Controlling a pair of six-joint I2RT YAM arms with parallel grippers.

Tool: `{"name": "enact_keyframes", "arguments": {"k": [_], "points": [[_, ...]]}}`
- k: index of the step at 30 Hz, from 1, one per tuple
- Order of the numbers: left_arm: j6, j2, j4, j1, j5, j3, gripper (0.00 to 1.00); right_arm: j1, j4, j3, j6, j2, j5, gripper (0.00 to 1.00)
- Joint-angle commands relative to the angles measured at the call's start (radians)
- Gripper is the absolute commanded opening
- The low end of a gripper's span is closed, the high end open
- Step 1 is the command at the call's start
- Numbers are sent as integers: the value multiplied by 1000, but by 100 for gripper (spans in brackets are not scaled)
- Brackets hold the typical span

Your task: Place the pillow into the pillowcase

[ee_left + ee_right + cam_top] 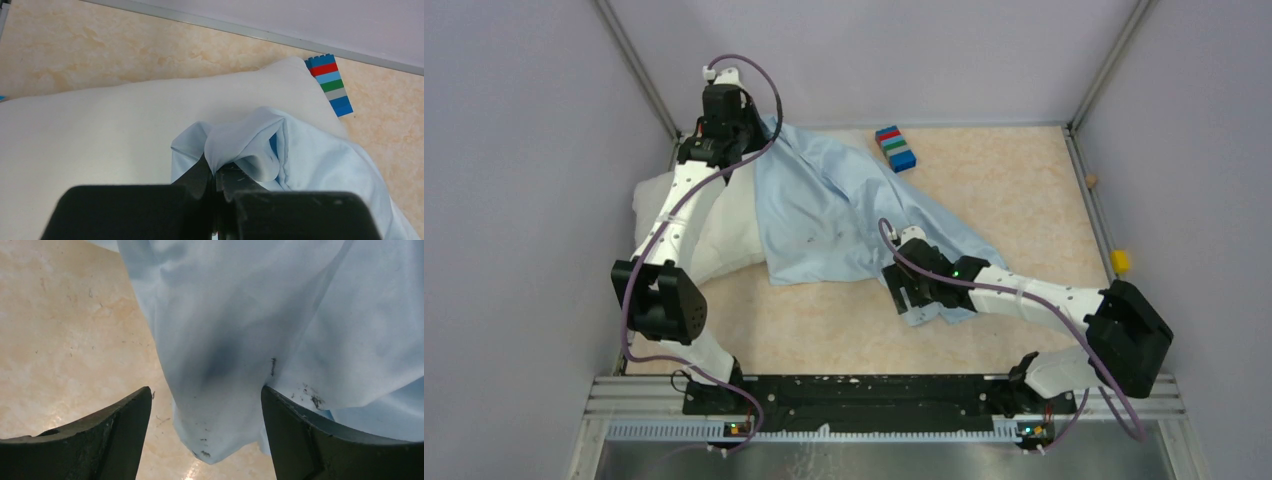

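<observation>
The off-white pillow lies at the table's left, its right part under the light-blue pillowcase, which spreads across the middle toward the near right. At the far left my left gripper is shut on a bunched fold of the pillowcase, lifted above the pillow. In its wrist view my left gripper pinches the fold tight. My right gripper hangs open over the pillowcase's near right corner. That limp, smudged corner sits between the spread fingers of my right gripper, ungripped.
A stack of coloured bricks sits at the back, just beyond the pillowcase, and also shows past the pillow's corner. A small yellow piece and a tan bit lie by the right wall. Grey walls enclose the table.
</observation>
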Motion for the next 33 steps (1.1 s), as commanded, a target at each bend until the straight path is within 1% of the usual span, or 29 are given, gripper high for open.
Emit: {"name": "enact_keyframes", "arguments": {"k": [1, 2, 4, 5, 8, 9, 10, 17, 22, 25, 28, 30, 31, 33], "points": [[-13, -58, 51, 3, 24, -1, 0, 57, 107, 23, 71, 66, 117, 78], [-13, -57, 52, 3, 27, 0, 0, 63, 107, 31, 72, 93, 117, 77], [-11, -55, 51, 3, 32, 0, 0, 65, 72, 65, 77, 142, 148, 69], [-8, -56, 50, 3, 33, 0, 0, 65, 37, 106, 79, 159, 186, 60], [-1, -67, 53, 3, 31, -11, 0, 49, -93, 216, 56, 157, 296, 15], [1, -71, 56, 3, 31, -15, 0, 37, -132, 258, 46, 142, 311, 5], [2, -76, 57, 3, 30, -17, 0, 20, -166, 297, 34, 120, 321, 0], [18, -96, 60, 3, 39, -12, 0, -77, -297, 605, -96, -25, 312, 0], [27, -108, 61, 2, 51, 1, 0, -171, -318, 791, -188, -95, 176, 0], [31, -115, 67, -3, 64, 2, 0, -173, -302, 870, -240, -132, 99, 0], [40, -130, 73, -20, 102, 1, 0, -174, -281, 913, -278, -168, 44, 0], [45, -150, 85, -28, 104, -8, 0, -174, -270, 935, -289, -190, 62, 0], [45, -161, 88, -32, 102, -10, 0, -174, -271, 951, -288, -196, 99, 0], [44, -184, 93, -32, 120, -6, 0, -174, -290, 995, -273, -188, 252, 0]]}}
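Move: The loose near end of the pillowcase, which I grip next, lies between my open right fingers, about 2 cm ahead, 1 cm left and 3 cm below. The toy blocks stand roughly 36 cm straight ahead of that hand and 3 cm below it; the pillow's middle is some 21 cm ahead and 33 cm left, about level in height. From my left hand, that cloth end is some 26 cm back, 29 cm right and 25 cm below. With my right hand I dip about 2 cm, shut my fingers on the pillowcase's near end, then lift it quickly, nearly 40 cm, forward at first and then drifting right and a little back, away from the table, while the wrist tips up some 40 degrees. My left hand keeps its pinch on the far corner and rises slightly. ##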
